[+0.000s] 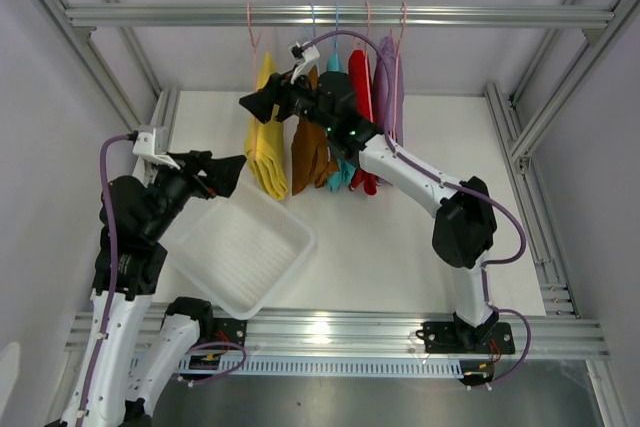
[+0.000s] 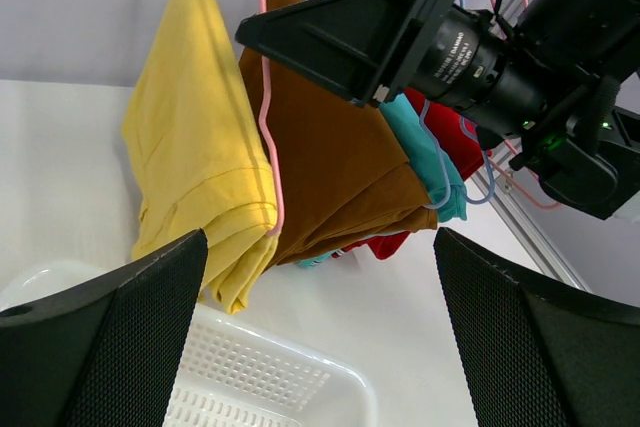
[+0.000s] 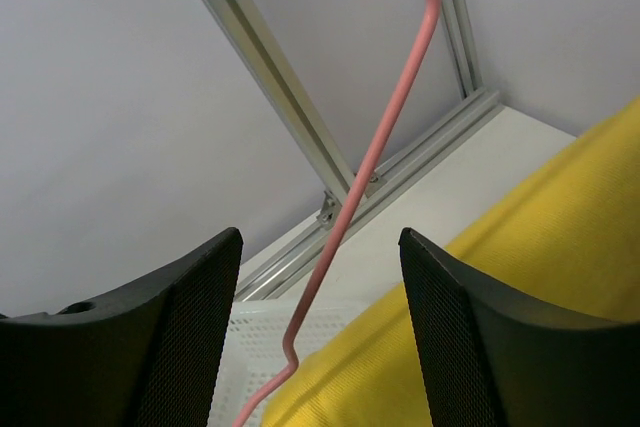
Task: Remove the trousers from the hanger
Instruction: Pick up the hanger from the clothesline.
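Several trousers hang folded on hangers from the top rail (image 1: 450,15): yellow trousers (image 1: 265,142), brown (image 1: 308,152), teal (image 1: 340,175), red (image 1: 360,87) and lilac (image 1: 387,82). My right gripper (image 1: 256,105) is open at the top of the yellow trousers (image 3: 520,297). The pink hanger wire (image 3: 375,152) runs between its fingers without touching them. My left gripper (image 1: 232,173) is open and empty, low and left of the yellow trousers (image 2: 195,147). From the left wrist view I also see the brown trousers (image 2: 340,167) and the right gripper (image 2: 350,32) above them.
A white perforated basket (image 1: 240,247) lies on the table below the left gripper, and its rim (image 2: 330,372) shows in the left wrist view. Aluminium frame posts (image 1: 545,107) stand on both sides of the table.
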You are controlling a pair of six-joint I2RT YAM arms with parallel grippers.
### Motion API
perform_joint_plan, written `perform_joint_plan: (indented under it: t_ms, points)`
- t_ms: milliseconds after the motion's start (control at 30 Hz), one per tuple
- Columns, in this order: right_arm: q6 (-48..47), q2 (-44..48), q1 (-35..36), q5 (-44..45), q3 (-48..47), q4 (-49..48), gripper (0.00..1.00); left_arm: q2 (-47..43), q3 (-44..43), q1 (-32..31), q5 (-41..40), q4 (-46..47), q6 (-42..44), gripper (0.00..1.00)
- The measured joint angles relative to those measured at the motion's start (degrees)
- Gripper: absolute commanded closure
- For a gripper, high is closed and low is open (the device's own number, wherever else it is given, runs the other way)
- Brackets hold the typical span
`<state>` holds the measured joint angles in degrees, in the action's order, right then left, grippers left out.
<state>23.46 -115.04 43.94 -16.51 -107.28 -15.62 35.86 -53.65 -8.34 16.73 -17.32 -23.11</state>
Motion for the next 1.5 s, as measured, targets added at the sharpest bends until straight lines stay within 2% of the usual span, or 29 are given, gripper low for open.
perform_joint_plan:
  t_ms: [167, 400, 767, 1200, 1267, 1367, 1467, 1500]
  points:
    - [0.59, -2.21, 0.37, -0.04, -0.72, -1.29, 0.32, -0.02, 0.0, -0.31, 0.02, 0.0, 0.0, 0.01]
    - [6.88, -6.43, -0.02, -4.57, -1.84, -8.17, 0.34, -0.02, 0.0, -0.66, 0.02, 0.0, 0.0, 0.01]
    - [17.88, -9.09, -0.85, -10.38, -3.1, -17.38, 0.46, -0.02, 0.0, -0.72, 0.02, 0.0, 0.0, 0.01]
    - [21.99, -9.14, -1.31, -11.43, -3.1, -18.75, 0.8, -0.15, 0.02, -0.76, 0.07, 0.0, -0.02, 0.01]
    - [23.08, -9.14, -1.31, -11.26, -3.1, -18.29, 0.82, -0.37, 0.02, -0.76, 0.07, 0.0, -0.02, 0.01]
    - [23.12, -9.14, -1.33, -10.91, -3.1, -18.01, 0.9, -0.57, 0.02, -0.76, 0.09, 0.0, -0.02, 0.0]
    - [23.08, -9.14, -1.49, -10.8, -3.1, -17.66, 1.0, -0.59, 0.02, -0.76, 0.11, 0.0, -0.04, 0.01]
    - [23.12, -9.14, -1.53, -10.8, -3.1, -17.57, 1.0, -0.59, 0.02, -0.76, 0.13, 0.0, -0.04, 0.01]
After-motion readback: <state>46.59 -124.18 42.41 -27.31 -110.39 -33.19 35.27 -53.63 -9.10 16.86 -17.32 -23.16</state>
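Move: The near wire of the pink hanger lies about 3 cm to the right hand's left, level in depth and height. From that hand, the yellow trousers hang roughly 5 cm ahead, 1 cm right and 12 cm lower; the brown trousers are some 6 cm ahead, 9 cm right and 12 cm lower. From the left hand, the wire is about 15 cm ahead, 4 cm right and 2 cm higher. The right hand slides about 3 cm left, twists some 20 degrees, and pinches the pink hanger's near wire. ##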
